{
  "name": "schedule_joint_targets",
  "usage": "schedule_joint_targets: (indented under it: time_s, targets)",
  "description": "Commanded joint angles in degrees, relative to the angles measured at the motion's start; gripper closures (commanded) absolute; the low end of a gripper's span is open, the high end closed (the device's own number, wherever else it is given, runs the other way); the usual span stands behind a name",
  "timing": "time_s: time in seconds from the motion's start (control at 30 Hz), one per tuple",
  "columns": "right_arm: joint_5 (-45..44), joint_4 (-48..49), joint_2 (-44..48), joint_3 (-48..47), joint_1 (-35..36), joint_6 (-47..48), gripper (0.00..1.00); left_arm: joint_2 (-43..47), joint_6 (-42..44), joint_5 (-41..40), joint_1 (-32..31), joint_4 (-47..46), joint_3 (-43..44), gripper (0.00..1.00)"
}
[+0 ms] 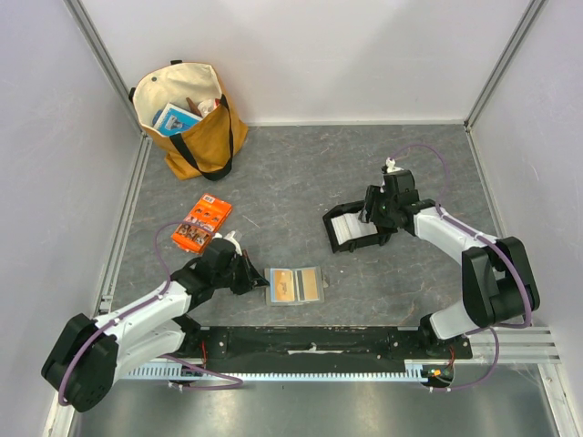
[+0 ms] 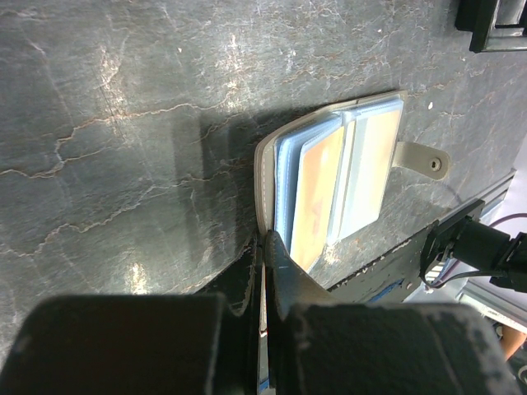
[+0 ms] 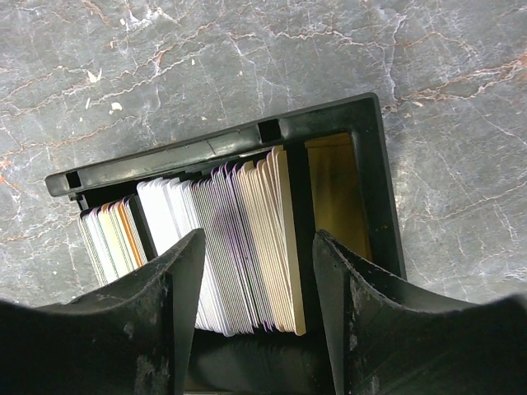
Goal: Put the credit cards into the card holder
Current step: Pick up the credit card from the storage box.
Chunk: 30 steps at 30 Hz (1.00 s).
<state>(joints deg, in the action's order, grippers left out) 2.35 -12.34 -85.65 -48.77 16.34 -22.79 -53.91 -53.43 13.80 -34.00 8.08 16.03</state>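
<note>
The card holder [image 1: 294,285] lies open on the table in front of the arms, showing clear sleeves and a tan card [image 2: 317,197]. My left gripper [image 2: 268,239] is shut on the near edge of the holder's pale cover [image 2: 262,181]. The credit cards [image 3: 239,239] stand on edge as a packed row, white, grey and tan, inside a black tray [image 3: 247,140]. My right gripper [image 3: 257,243] is open just above that row, one finger on each side of the white and tan cards. In the top view it [image 1: 369,218] hangs over the tray [image 1: 330,226].
An orange printed packet [image 1: 202,223] lies left of the middle. A tan tote bag [image 1: 187,118] with items inside stands at the back left. Pale walls close in the table on three sides. The holder's snap tab [image 2: 424,158] sticks out on its far side.
</note>
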Motion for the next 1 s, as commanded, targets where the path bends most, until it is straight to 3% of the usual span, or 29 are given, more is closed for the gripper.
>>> schedule_joint_targets:
  time_s: [0.0,0.53,0.8,0.97]
  targets:
    - [4.0,0.6,1.4,0.4,0.1,0.3,0.4,-0.3,1.0,0.8,-0.1,-1.3,2.0,0.98]
    - [5.1,0.6,2.1,-0.1,-1.0,0.2,0.55,-0.7,1.0,0.9,0.0,-1.7,2.0,0.98]
    - [5.6,0.5,2.1,0.1,-1.5,0.4,0.69,-0.9,1.0,0.9,0.0,-1.7,2.0,0.98]
    - [5.9,0.5,2.3,0.1,-1.9,0.3,0.71,-0.8,1.0,0.9,-0.1,-1.8,1.7,0.98]
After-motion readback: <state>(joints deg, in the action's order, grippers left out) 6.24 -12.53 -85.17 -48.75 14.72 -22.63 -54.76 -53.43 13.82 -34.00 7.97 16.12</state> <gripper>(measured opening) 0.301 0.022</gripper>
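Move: The tan end card in the storage box lies about 1 cm to the right hand's right, level fore and aft, its middle some 2 cm below. The purple cards stand about 2 cm to this hand's left and the white ones about 4 cm left, both level with it, while the box's empty compartment begins some 3 cm to its right. From the left hand, the end card lies about 15 cm ahead and 28 cm right, slightly higher. Staying nearly in place over the storage box, the right hand closes its fingers from well open to about half that gap around the tan end card, drifting left some 0.5 cm, then back right, and rising barely 0.5 cm. Its right finger bears leftward on the card end as the gap narrows. The wrist hardly turns. ##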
